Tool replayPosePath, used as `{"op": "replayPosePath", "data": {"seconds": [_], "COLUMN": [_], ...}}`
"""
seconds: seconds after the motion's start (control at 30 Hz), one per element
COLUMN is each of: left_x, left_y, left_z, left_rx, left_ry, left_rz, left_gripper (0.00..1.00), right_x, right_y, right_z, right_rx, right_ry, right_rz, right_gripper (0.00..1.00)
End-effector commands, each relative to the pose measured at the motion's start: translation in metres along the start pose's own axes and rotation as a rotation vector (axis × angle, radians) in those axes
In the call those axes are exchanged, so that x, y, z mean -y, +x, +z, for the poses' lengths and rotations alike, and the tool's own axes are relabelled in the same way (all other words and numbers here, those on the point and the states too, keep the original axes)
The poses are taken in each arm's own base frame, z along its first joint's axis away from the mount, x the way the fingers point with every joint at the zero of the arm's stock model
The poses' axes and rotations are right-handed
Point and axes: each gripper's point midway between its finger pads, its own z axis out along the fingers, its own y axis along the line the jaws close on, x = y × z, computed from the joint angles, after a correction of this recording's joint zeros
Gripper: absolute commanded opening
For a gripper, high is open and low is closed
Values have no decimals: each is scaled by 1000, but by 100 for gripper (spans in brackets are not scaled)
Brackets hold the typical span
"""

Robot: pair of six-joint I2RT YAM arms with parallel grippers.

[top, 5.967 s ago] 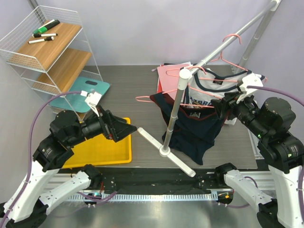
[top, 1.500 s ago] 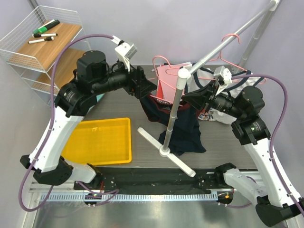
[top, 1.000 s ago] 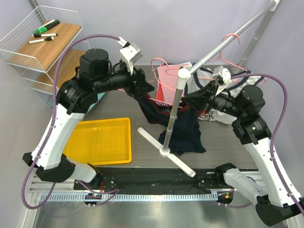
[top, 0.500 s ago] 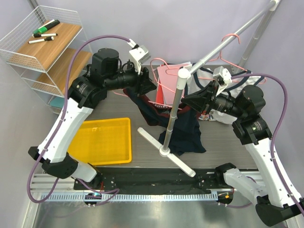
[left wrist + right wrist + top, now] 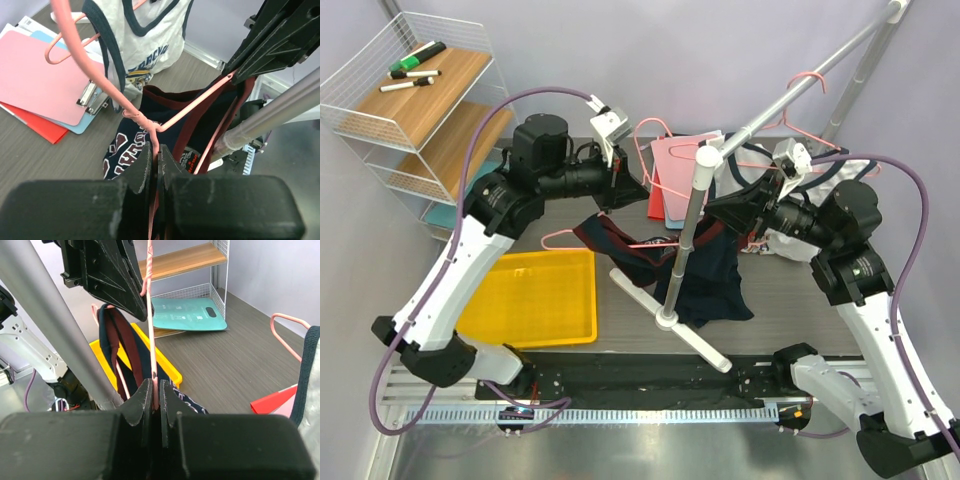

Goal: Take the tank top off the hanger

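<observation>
A navy tank top (image 5: 712, 282) with maroon trim hangs on a pink wire hanger (image 5: 650, 243) beside the rack's pole. It droops low, with its left part pulled out toward the yellow tray. My left gripper (image 5: 630, 186) is shut on the hanger's wire near the twisted neck (image 5: 154, 150). The navy top (image 5: 150, 125) lies below it. My right gripper (image 5: 718, 213) is shut on the hanger's other wire arm (image 5: 154, 382). In the right wrist view the top's straps (image 5: 112, 340) hang beside the pole.
The grey rack pole (image 5: 685, 240) with its white foot stands between the arms. A white tank top (image 5: 145, 30) on a second pink hanger, pink and red clipboards (image 5: 670, 160), a yellow tray (image 5: 535, 335), a teal board (image 5: 190, 315) and a wire shelf (image 5: 420, 90) are around.
Over the last seconds both arms rose and closed on the hanger. In the last half second the left side of the hanger and top swung down and left toward the tray.
</observation>
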Motion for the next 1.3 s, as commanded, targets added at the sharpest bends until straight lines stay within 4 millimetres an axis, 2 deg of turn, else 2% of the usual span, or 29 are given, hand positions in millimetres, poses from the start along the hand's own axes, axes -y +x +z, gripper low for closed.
{"op": "replayPosePath", "data": {"seconds": [0.0,0.17,0.23,0.37,0.53,0.63,0.67,0.7,0.8,0.87,0.9,1.1,1.13,1.17,1.27], "left_x": [20,33,39,46,43,45,44,45,49,53,56,56,57,55,45], "left_y": [-43,-50,-51,-47,-42,-47,-50,-51,-55,-58,-60,-64,-68,-70,-76], "left_z": [-17,-29,-32,-34,-37,-43,-46,-47,-50,-53,-57,-61,-62,-62,-59], "left_rx": [187,233,227,205,212,243,255,258,270,284,296,343,359,366,410], "left_ry": [30,64,86,122,91,81,66,67,81,96,101,95,98,87,46], "left_rz": [-35,-50,-51,-56,-80,-101,-107,-124,-155,-160,-156,-171,-184,-199,-257], "left_gripper": [0,0,0,0,0,0,3,10,37,43,49,61,71,75,76], "right_x": [-13,-12,-12,-14,-17,-21,-24,-24,-27,-28,-28,-27,-27,-27,-25], "right_y": [-32,-28,-28,-31,-36,-42,-47,-50,-56,-59,-60,-60,-60,-60,-60], "right_z": [-7,-9,-9,-9,-11,-14,-15,-16,-17,-17,-17,-15,-15,-14,-13], "right_rx": [114,107,110,113,131,169,200,214,246,265,268,265,264,266,263], "right_ry": [2,16,15,12,8,5,-2,3,-7,-8,-5,-16,-16,-17,-16], "right_rz": [-89,-93,-96,-102,-104,-104,-121,-122,-115,-114,-114,-114,-114,-115,-113], "right_gripper": [1,4,1,1,1,1,1,1,1,1,1,1,1,1,1]}}
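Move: The left fingers are shut on the hanger's left shoulder, with its neck some 3 cm above and 1 cm right of them. The tank top's left strap droops about 9 cm left, 3 cm back and 8 cm lower, and the rack's post stands roughly 9 cm right and 5 cm back. From the right hand, pinching the hanger's right shoulder, that strap is about 21 cm left, 2 cm back and 8 cm below; the post is some 3 cm left and 3 cm back. Up and back goes the left hand, still pinching the hanger's shoulder for the first 3 cm or so each way; then its fingers spread to about three-quarters and let go as it climbs on to some 8 cm, tipping its fingertips up about 20 degrees. The right hand keeps its pinch on the right shoulder and lifts it about 3 cm, easing back 2 cm and tilting its fingertips slightly up. ##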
